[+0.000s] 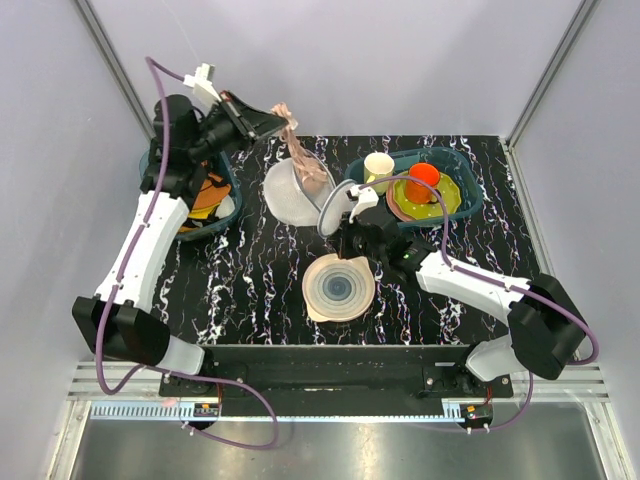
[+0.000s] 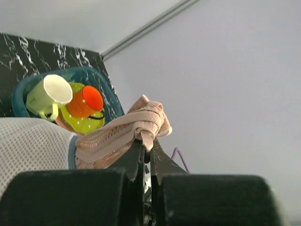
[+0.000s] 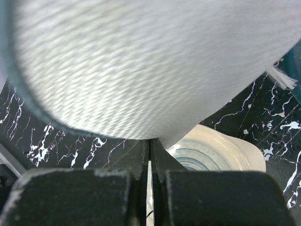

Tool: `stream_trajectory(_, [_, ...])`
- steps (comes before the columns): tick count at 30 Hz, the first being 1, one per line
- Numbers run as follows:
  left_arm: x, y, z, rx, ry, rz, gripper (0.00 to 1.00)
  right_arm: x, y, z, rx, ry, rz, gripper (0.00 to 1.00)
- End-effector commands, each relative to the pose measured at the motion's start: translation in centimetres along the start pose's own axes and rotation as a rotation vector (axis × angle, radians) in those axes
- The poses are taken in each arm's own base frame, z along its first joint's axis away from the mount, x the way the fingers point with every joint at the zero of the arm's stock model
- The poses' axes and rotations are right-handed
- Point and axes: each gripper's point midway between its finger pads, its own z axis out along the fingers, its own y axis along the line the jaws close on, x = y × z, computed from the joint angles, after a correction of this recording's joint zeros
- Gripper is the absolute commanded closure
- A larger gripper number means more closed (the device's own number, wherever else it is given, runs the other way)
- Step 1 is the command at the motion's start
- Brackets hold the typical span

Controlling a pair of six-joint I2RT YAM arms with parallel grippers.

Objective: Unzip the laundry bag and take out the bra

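Observation:
The white mesh laundry bag (image 1: 290,192) lies open at the middle back of the black marbled table. My left gripper (image 1: 278,124) is shut on a bunched strap of the pale pink-beige bra (image 1: 297,148) and holds it lifted above the bag, its lower end hanging to the bag's opening. In the left wrist view the bra (image 2: 127,129) sits over my fingertips (image 2: 146,142), with the bag's mesh (image 2: 28,150) at lower left. My right gripper (image 1: 341,218) is shut on the bag's raised flap (image 1: 330,212). The mesh (image 3: 141,66) fills the right wrist view above its closed jaws (image 3: 149,141).
A pale round plate with blue-grey rings (image 1: 338,287) lies in front of the bag, also in the right wrist view (image 3: 221,153). A teal basin (image 1: 455,180) at the right holds a green cup (image 1: 379,166), an orange cup (image 1: 423,178) and a plate. Another basin (image 1: 215,228) at the left holds orange and yellow garments.

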Motion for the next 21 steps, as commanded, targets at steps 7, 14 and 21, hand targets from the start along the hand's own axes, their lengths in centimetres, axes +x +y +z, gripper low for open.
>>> stream_trajectory(7, [-2.6, 2.9, -2.2, 0.023, -0.100, -0.059, 1.00, -1.6, 1.4, -1.1, -0.038, -0.024, 0.009, 1.00])
stream_trajectory(14, [3.8, 9.7, -0.9, -0.060, 0.011, -0.178, 1.00, -7.2, 4.5, -3.0, -0.113, -0.136, 0.013, 1.00])
stream_trajectory(21, [6.8, 7.2, 0.5, -0.054, 0.117, -0.113, 1.00, -10.1, 5.8, -1.5, -0.116, -0.127, 0.044, 1.00])
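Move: The left gripper already holds the bra by a strap, high up. The laundry bag hangs some 21 cm below it, almost straight under, with the lower part of the bra still in its mouth. The basket stands about 29 cm left and 17 cm farther out. The right gripper, holding the bag's flap, has the bag about 10 cm ahead, 10 cm left and 6 cm above; the striped plate lies 15 cm under it and 2 cm back, the cup tray 25 cm ahead and 23 cm right. Keep the left gripper shut on the bra strap and swing it about 4 cm left with a slight rise, then drop it some 17 cm towards the table while bringing it back right, tipping the fingers down about 20 degrees. Hold the flap with the right gripper, nearly still at first, then lift it about 8 cm as the left comes down. ##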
